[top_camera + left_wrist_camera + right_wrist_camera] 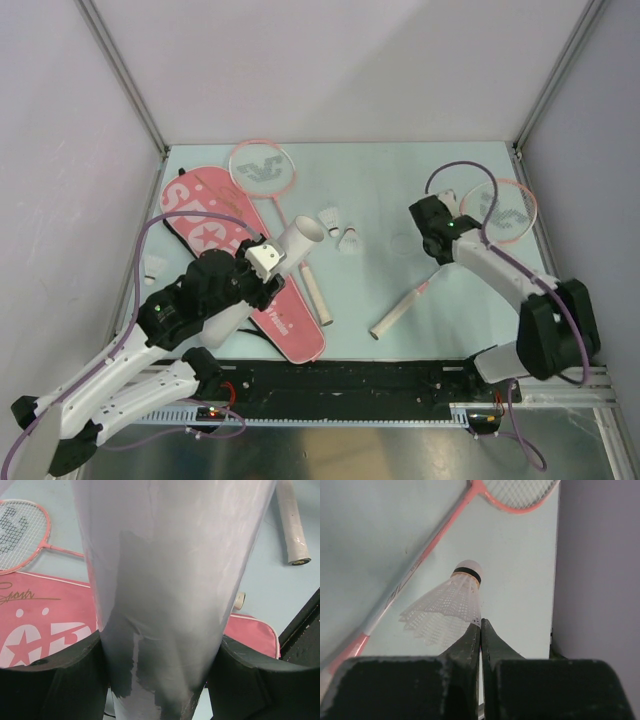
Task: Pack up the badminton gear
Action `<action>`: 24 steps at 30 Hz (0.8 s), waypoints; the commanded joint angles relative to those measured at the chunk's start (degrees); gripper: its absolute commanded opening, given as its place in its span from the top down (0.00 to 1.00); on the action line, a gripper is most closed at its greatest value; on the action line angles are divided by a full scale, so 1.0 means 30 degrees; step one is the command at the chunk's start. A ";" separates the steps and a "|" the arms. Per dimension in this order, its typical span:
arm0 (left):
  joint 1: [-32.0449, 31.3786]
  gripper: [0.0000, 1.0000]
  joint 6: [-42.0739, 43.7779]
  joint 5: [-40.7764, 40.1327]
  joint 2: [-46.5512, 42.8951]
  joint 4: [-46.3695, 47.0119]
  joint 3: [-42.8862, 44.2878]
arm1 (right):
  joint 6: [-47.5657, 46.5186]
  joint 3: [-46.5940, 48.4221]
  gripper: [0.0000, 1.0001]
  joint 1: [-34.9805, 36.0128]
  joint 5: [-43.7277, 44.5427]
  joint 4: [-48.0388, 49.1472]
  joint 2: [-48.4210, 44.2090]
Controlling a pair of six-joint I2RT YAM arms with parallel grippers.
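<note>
My left gripper [262,262] is shut on the long white tube [292,243], held tilted above the pink bag [215,232]; in the left wrist view the tube [170,570] fills the space between the jaws [162,680]. My right gripper [481,622] is shut, pinching the skirt edge of a white shuttlecock [451,602]; it sits beside one racket [500,210]. Two more shuttlecocks [329,217] [349,240] lie mid-table. The other racket [262,165] lies at the back, its handle [315,295] beside the bag.
Grey walls close in the table on the left, back and right. A small white object [155,268] lies at the left edge. The black rail [360,380] runs along the near edge. The right racket's handle [395,318] points toward it.
</note>
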 commanded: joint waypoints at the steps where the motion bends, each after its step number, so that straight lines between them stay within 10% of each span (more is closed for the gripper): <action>1: 0.0053 0.56 0.0054 -0.0086 -0.0148 0.1027 0.0532 | 0.0880 0.1620 1.00 0.0027 -0.1098 -0.0775 -0.3130; 18: 0.0034 0.55 0.2900 0.0819 0.0895 0.1180 0.0954 | 0.8399 0.2748 1.00 -0.0598 -2.5036 0.7414 -1.0747; 24: 0.0001 0.54 0.4443 0.2296 0.0642 0.1218 0.1279 | 1.1619 0.2544 1.00 -0.0587 -2.9107 1.0916 -1.0493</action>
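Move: The open mouth of the tube I hold in my left hand is where the pinched shuttlecock goes. From my right hand it lies about 38 cm left, some 3 cm back and 17 cm higher; from my left hand, about 7 cm ahead, 9 cm right and 7 cm up. From my right hand, the clear lid lies about 8 cm ahead, 17 cm left; the nearer loose shuttlecock 10 cm ahead, 34 cm left; both some 8 cm lower. I carry the shuttlecock in my right fingers up about 25 cm and left some 20 cm towards the tube's mouth, drawing back a little late on, while the wrist swings through nearly 100 degrees so fingers and cork point left and forward, almost level. My left hand keeps hold of the tube, tilting it about 10 degrees. ##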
